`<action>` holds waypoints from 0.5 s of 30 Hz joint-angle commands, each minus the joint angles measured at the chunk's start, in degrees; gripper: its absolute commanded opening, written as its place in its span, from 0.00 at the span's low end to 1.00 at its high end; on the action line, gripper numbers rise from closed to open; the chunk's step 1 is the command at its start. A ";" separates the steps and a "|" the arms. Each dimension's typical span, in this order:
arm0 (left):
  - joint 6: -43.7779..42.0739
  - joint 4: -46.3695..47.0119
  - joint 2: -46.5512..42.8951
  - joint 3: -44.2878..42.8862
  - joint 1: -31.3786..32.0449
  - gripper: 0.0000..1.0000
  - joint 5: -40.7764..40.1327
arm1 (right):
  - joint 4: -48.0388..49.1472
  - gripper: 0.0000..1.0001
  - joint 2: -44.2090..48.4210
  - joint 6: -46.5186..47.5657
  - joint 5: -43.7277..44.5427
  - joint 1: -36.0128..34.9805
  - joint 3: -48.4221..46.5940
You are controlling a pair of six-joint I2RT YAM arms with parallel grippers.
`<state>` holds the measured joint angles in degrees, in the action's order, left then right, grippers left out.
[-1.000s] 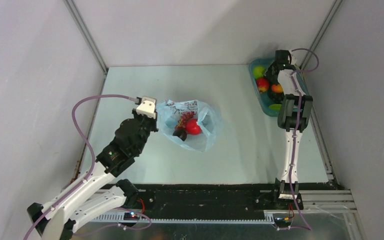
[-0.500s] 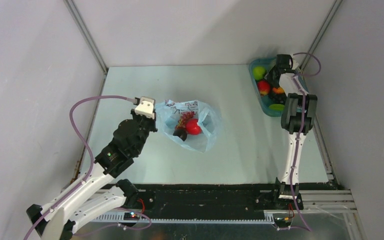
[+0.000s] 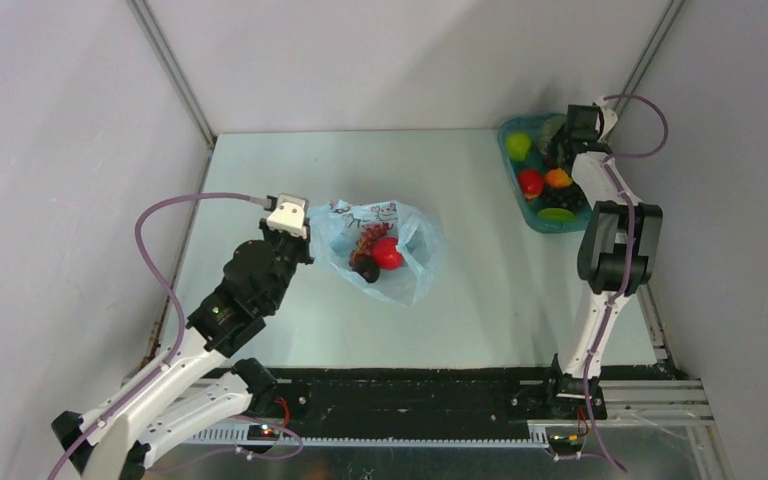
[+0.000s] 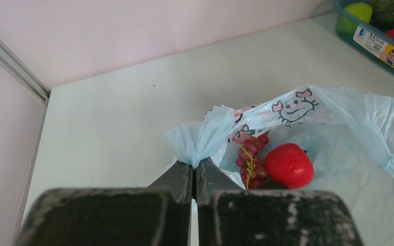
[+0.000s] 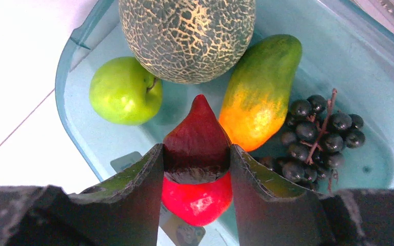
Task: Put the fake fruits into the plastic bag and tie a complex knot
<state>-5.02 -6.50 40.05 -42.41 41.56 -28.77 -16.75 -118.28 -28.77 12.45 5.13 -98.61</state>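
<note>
My left gripper [image 4: 195,166] is shut on a bunched edge of the light-blue plastic bag [image 4: 349,138], holding its mouth up near the table's middle [image 3: 400,250]. Inside the bag lie a red grape bunch [image 4: 250,156] and a red fruit [image 4: 289,165]. My right gripper [image 5: 196,148] is over the teal tray [image 5: 349,61] at the back right, shut on a dark red pointed fruit [image 5: 197,128], with both fingers against its sides. A bright red fruit [image 5: 197,202] shows just below it. No knot is in view.
The tray [image 3: 535,222] also holds a green apple [image 5: 124,91], a netted melon [image 5: 187,36], a green-orange mango [image 5: 259,92] and dark grapes [image 5: 315,133]. Grey walls stand close on the left, back and right of the table.
The right arm's elbow has swung out to the right and its gripper has risen, narrowing slightly. The left gripper and the bag have stayed put.
</note>
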 commanded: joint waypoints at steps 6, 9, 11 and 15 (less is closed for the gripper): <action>0.33 2.14 -0.68 0.14 -0.16 0.00 0.25 | 8.44 0.12 13.02 4.47 -4.08 0.10 12.87; 0.54 2.15 -0.36 0.20 -0.14 0.00 0.81 | 8.50 0.12 19.66 6.79 -7.53 -0.38 17.12; 0.92 2.08 -0.20 0.07 -0.14 0.00 1.31 | 6.73 0.11 23.63 8.40 -9.83 -1.43 18.64; 1.16 2.10 -0.07 0.03 -0.11 0.00 1.78 | 4.30 0.11 32.72 11.86 -15.20 -5.80 22.82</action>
<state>-4.69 -6.50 40.10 -42.41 41.56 -28.01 -13.34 -96.51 -22.02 4.23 3.75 -78.63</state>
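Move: Back and to the left of the right hand, which already holds a dark red fruit, lies the plastic bag: roughly 21 cm back, 45 cm left and 9 cm lower. Below the hand by some 9 cm, the red apple sits about 4 cm left and the mango about 4 cm right, 1 cm ahead; the black grapes are about 4 cm back and 5 cm right. From the left hand the bag is some 8 cm ahead, 18 cm right and 24 cm down. Drawing back over the basket towards the plastic bag, the right hand carries the dark red fruit about 8 cm back and 4 cm left, first nearly level with a slight dip, then climbing to some 5 cm higher. It turns about 12 degrees counter-clockwise, fingers keeping their grip, while the left hand goes on pinching the bag's edge in place. ##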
